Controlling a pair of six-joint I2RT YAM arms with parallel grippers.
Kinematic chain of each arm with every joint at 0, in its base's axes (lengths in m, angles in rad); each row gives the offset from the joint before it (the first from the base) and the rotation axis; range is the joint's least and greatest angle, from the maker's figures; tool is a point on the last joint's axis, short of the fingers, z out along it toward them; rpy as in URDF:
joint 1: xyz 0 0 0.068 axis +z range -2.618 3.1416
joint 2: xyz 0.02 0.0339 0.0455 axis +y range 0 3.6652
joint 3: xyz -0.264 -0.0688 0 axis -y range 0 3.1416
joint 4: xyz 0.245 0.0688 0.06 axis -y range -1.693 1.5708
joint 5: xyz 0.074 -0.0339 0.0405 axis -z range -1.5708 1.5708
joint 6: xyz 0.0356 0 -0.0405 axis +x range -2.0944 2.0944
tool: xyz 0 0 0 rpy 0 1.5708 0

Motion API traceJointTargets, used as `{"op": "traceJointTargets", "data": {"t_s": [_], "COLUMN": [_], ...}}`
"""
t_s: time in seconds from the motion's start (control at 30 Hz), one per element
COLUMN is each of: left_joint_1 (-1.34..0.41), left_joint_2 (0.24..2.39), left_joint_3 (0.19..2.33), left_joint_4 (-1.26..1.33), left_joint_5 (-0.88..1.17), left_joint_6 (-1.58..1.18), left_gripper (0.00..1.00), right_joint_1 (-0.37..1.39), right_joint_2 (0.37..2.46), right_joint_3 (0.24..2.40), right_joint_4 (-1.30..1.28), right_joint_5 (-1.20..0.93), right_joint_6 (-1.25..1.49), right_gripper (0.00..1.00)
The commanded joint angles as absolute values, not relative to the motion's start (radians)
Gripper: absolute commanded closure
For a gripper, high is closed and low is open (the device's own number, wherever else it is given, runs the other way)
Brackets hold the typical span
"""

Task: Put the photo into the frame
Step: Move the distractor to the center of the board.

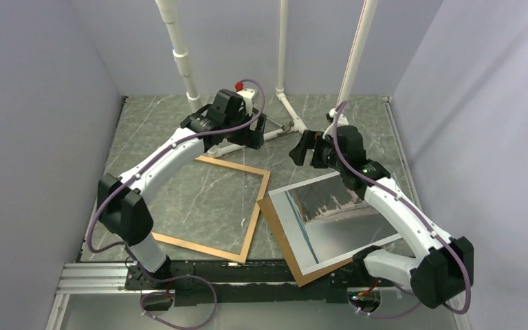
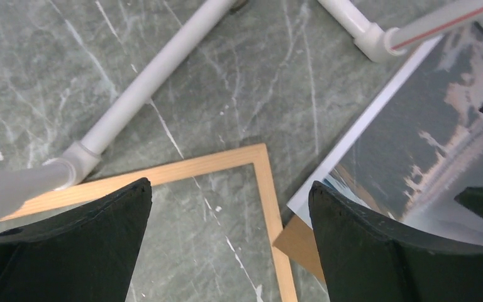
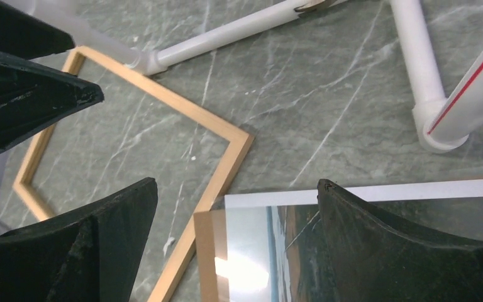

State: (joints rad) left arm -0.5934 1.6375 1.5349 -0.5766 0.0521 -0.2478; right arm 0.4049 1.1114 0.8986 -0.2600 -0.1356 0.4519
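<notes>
The frame (image 1: 256, 218), thin light wood, lies flat on the marble table at centre left, empty, its right corner (image 2: 263, 154) below my left gripper. The photo (image 1: 337, 220) lies glossy side up to its right, on a brown backing board (image 1: 280, 230) that sticks out at the left and near edges and touches the frame's right side (image 3: 217, 182). My left gripper (image 2: 229, 195) hovers open over the frame's far corner. Over the photo's far left corner (image 3: 251, 202) my right gripper (image 3: 239, 189) hangs open. Neither holds anything.
White pipes of a stand rise at the back (image 1: 185, 65) (image 1: 357, 55), and their base bars (image 1: 275, 132) lie on the table just beyond both grippers. Grey walls close in left, right and back. An aluminium rail (image 1: 89, 278) runs along the near edge.
</notes>
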Motion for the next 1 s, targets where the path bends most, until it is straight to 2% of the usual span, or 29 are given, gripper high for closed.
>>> {"op": "traceJointTargets", "data": {"t_s": [0.0, 0.37, 0.77, 0.97], "left_joint_1": [-0.597, -0.594, -0.582, -0.575], "left_joint_2": [1.700, 1.786, 1.821, 1.822], "left_joint_3": [1.631, 1.665, 1.656, 1.629], "left_joint_4": [-0.639, -0.654, -0.681, -0.681], "left_joint_5": [-0.069, -0.135, -0.162, -0.141], "left_joint_6": [-0.218, -0.213, -0.180, -0.160], "left_gripper": [0.02, 0.00, 0.01, 0.01], "right_joint_1": [0.445, 0.545, 0.549, 0.497], "right_joint_2": [1.187, 1.464, 1.771, 1.829], "right_joint_3": [0.986, 1.195, 1.460, 1.526], "right_joint_4": [-0.213, -0.168, -0.200, -0.303], "right_joint_5": [0.057, 0.353, 0.766, 0.773], "right_joint_6": [0.443, 0.391, 0.355, 0.422], "right_gripper": [0.00, 0.00, 0.00, 0.00]}}
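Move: The hammer's head lies about 18 cm ahead and 3 cm left of the open right hand, 20 cm below, with the pipe joint 3 cm to its right. The photo's middle is 15 cm back and 12 cm right of that hand, the frame's 10 cm back and 32 cm left. From the left hand, the hammer's head is some 12 cm ahead and 13 cm right. The open right hand reaches about 17 cm forward towards the hammer, turning clockwise; the open left sinks 6 cm. ##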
